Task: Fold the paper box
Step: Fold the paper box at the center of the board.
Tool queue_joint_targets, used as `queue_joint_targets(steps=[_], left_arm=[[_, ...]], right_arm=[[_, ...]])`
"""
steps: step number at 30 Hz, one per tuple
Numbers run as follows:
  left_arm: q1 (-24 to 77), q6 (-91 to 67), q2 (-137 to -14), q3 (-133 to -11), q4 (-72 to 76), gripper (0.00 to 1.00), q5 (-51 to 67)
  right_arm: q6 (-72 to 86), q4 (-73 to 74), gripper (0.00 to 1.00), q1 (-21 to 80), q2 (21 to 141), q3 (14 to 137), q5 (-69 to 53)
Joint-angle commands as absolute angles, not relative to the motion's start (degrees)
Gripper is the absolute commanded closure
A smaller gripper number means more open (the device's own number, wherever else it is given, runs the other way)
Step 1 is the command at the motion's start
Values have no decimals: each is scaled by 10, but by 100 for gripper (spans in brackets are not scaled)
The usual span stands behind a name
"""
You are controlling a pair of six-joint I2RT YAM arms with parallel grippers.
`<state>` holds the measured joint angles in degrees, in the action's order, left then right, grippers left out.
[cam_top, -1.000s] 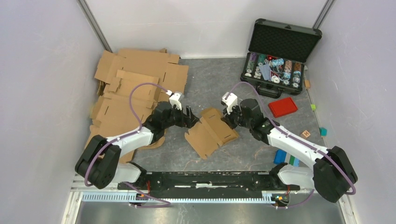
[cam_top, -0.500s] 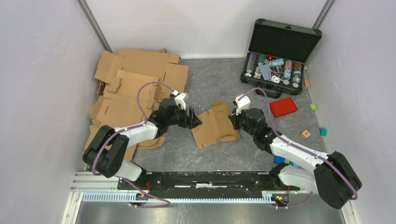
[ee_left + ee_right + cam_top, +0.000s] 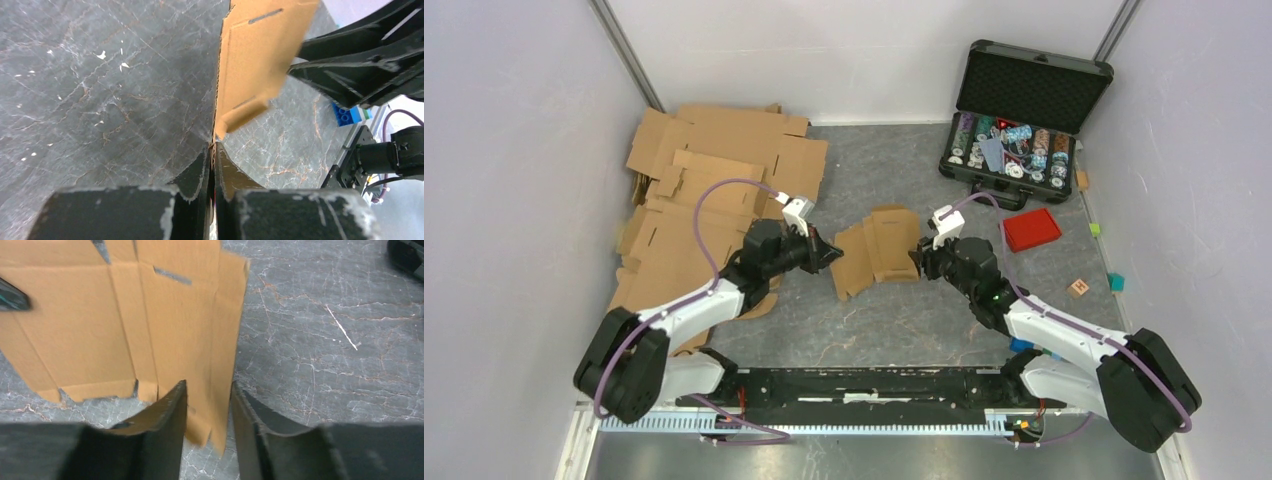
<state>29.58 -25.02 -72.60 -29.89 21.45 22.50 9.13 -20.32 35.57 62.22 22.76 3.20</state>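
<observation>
The paper box [image 3: 879, 250] is a part-folded brown cardboard blank held between the two arms over the grey table. My left gripper [image 3: 832, 255] is shut on its left edge; in the left wrist view the thin cardboard edge [image 3: 216, 135] is pinched between the jaws [image 3: 215, 150] and the panel [image 3: 255, 55] stands up edge-on ahead. My right gripper [image 3: 919, 262] is at the box's right edge. In the right wrist view its fingers [image 3: 172, 405] stand apart with a strip of the box [image 3: 125, 330] loose between them, and the gripper [image 3: 209, 387] is open.
A pile of larger cardboard sheets [image 3: 714, 170] fills the back left. An open black case [image 3: 1019, 110] of chips stands at the back right, a red lid [image 3: 1030, 229] in front of it. Small blocks [image 3: 1079, 288] and a blue brick [image 3: 1024, 335] lie by the right arm.
My left gripper has shut on the box's left edge. My right gripper has opened and let go of the right edge. The box has shifted slightly left and back.
</observation>
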Motion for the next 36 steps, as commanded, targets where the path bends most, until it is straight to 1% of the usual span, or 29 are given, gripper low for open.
queue_joint_targets(steps=[1,5,7,14,18,19,21,25,30,36], left_arm=[[294,-235,-646,-257,276,94,199],[299,-225,-630,-256,276,94,207],[302,-221,-622,-254,276,94,206],[310,-210,-628,-264,260,94,206],[319,-202,-624,-265,259,94,209],[320,-200,-623,-264,260,94,208],[322,-199,-619,-263,261,94,212],[323,-207,-604,-252,283,94,220],[323,-221,-561,-229,299,94,189],[323,-234,-555,-221,324,94,208]], right_arm=[[74,-240,49,357,624,207,12],[71,-251,31,357,637,201,2],[72,-261,27,357,641,192,4],[73,-283,26,357,656,177,20],[99,-277,26,357,675,185,69],[109,-270,24,356,680,191,84],[118,-267,17,355,681,192,96],[126,-294,11,354,665,177,84],[118,-308,10,353,647,162,73],[116,-295,11,352,665,172,69]])
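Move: The left hand already pinches the left edge of the paper box; the middle of the paper box is about 8 cm to this hand's right, level with it, and a couple of cm lower. From the right hand, half open around the right edge of the paper box, that middle lies roughly 7 cm to the left and 2 cm ahead. The red box is some 25 cm right and 6 cm ahead of the right hand, near table height. From the left hand, the cardboard stack is centred about 28 cm left and 6 cm ahead. Still pinching the paper box by its left edge, the left hand lifts it about 6 cm in two stages with a pause between, easing back some 3 cm and tipping its fingers up about 15 degrees. The right fingers spread nearly wide and come free of the right edge, sinking about 5 cm and drifting slightly right, then rising a little, open below the raised sheet. ##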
